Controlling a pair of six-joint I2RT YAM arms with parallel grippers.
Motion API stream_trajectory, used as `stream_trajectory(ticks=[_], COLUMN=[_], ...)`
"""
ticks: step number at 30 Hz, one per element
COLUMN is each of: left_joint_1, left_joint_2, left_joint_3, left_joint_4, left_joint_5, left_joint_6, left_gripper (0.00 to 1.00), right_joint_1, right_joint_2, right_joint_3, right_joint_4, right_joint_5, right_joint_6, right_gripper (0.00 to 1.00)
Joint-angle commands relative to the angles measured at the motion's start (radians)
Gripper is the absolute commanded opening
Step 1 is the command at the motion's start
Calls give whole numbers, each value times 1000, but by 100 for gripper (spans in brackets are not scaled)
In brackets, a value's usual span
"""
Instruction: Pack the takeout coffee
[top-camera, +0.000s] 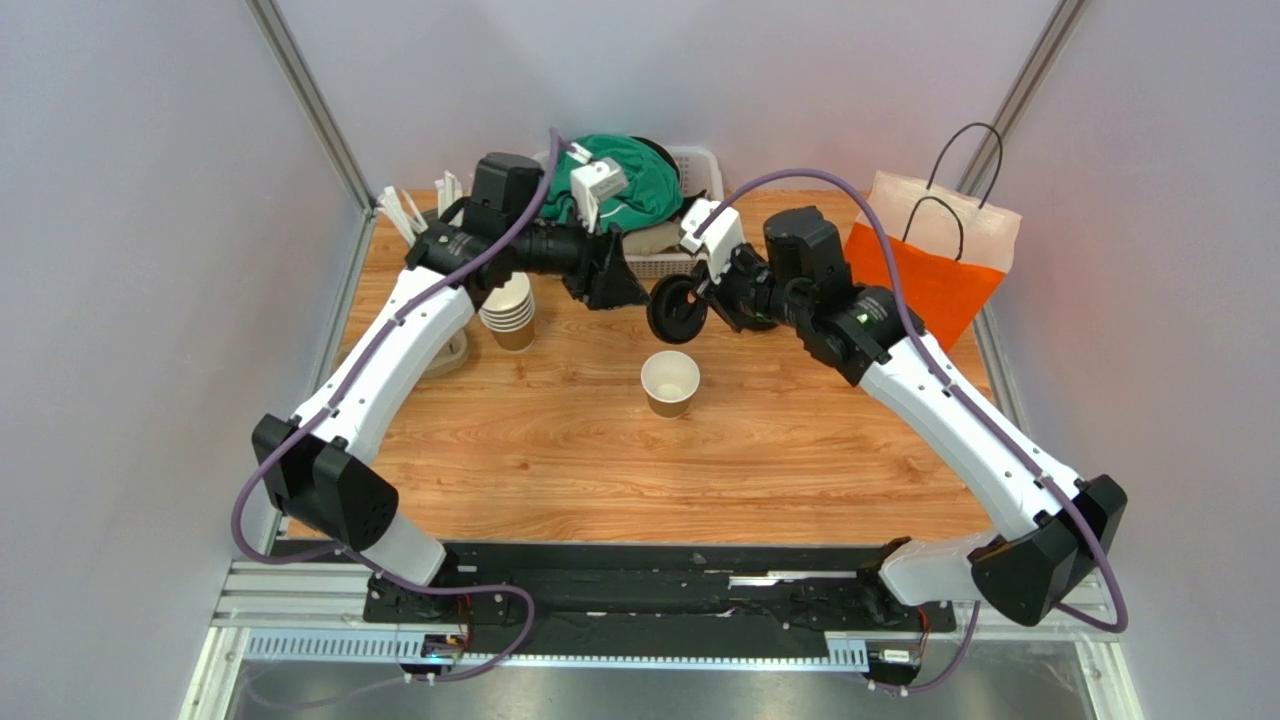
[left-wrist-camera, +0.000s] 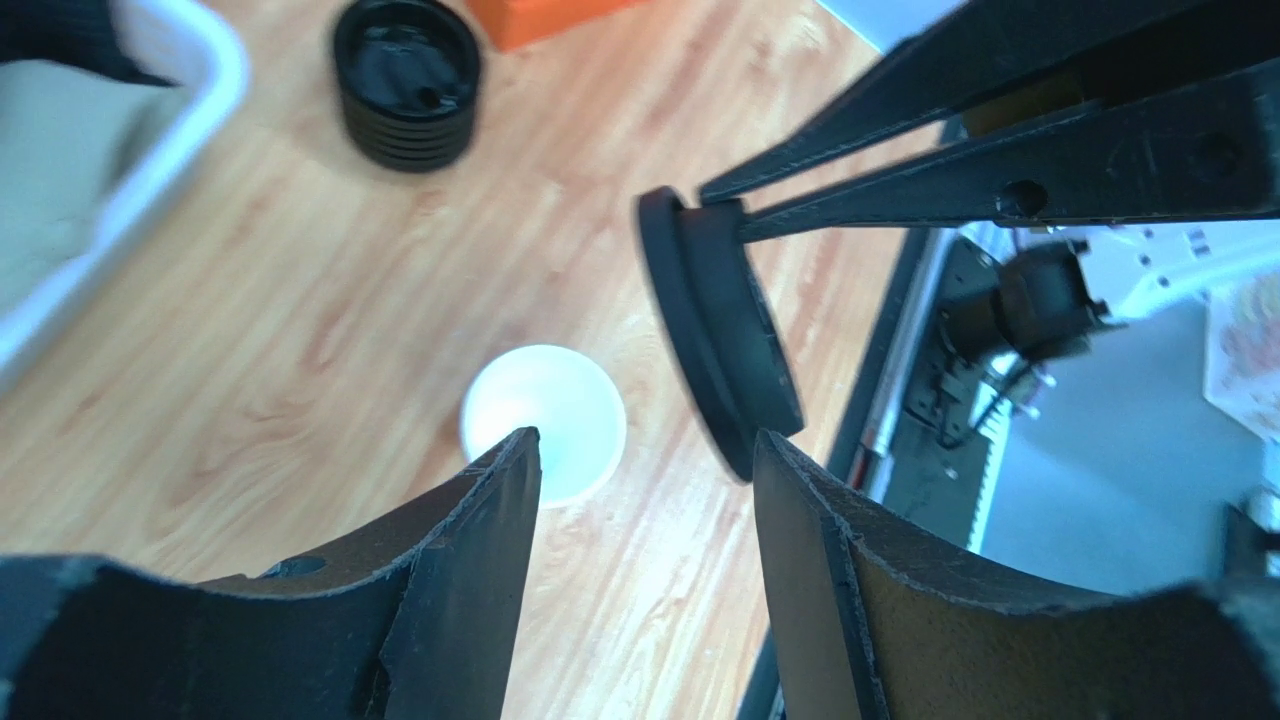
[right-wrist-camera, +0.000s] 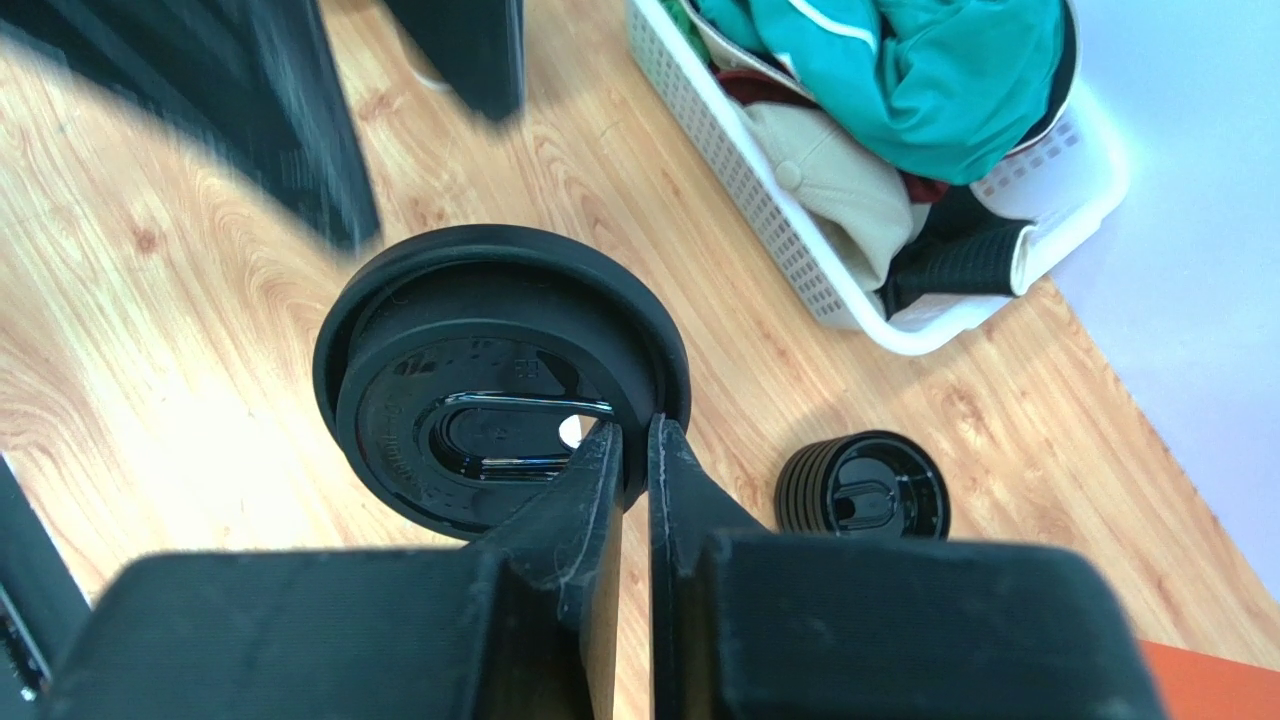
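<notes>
The takeout coffee's brown paper cup (top-camera: 670, 383) stands upright and lidless mid-table; it shows as a white-lined cup (left-wrist-camera: 544, 420) in the left wrist view. A round black lid (top-camera: 676, 312) hangs on edge above and behind it, pinched at its rim by my right gripper (right-wrist-camera: 634, 435), which is shut on it. In the right wrist view the lid (right-wrist-camera: 481, 375) faces the camera. My left gripper (left-wrist-camera: 643, 450) is open and empty, just left of the lid (left-wrist-camera: 721, 338), with the cup below its left finger.
A stack of tan lidless cups (top-camera: 511, 312) stands at the back left. A white basket (right-wrist-camera: 842, 285) of clothes sits at the back. A stack of black lids (right-wrist-camera: 864, 488) lies near it. An orange and white paper bag (top-camera: 932, 255) stands at the back right.
</notes>
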Motion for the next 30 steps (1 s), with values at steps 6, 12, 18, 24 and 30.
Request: stream_trajectory(ticks=[6,12,18,24,30], left_joint_1=[99,193,371,429,429], left_joint_2=[-102,-151,-191,-251,-335], left_joint_3=[-31,-80,-168,-197,-272], left_joint_4=[49,76,145,145,213], left_joint_5=[-40,-67,-47,-89,-132], left_joint_6=[-2,2,-85,-59,-59], left_gripper=[63,63,80,82,99], right_joint_1=[5,8,12,22,48], right_joint_2=[101,268,477,623,672], right_joint_3=[114,279,506,603,592], right_joint_4=[-124,-333,-615,-755,-754], right_joint_5=[21,72,78,32,44], right_joint_6=[7,-31,-100,-120,-122], right_gripper=[0,0,0,0,1])
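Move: From the right hand, which already holds a black lid by its edge, the lone coffee cup stands roughly 22 cm below, 2 cm back and 3 cm to the left. The lid stack is about 12 cm ahead and 12 cm right of that hand, similarly low. From the empty left hand, the stacked cups lie some 8 cm ahead, 21 cm left and 22 cm below; the lone cup, 2 cm back, 5 cm right, 24 cm below. Right hand lowers the pinched lid 14 cm towards the cup, fingers tipping down; left withdraws leftward, opening wide. ##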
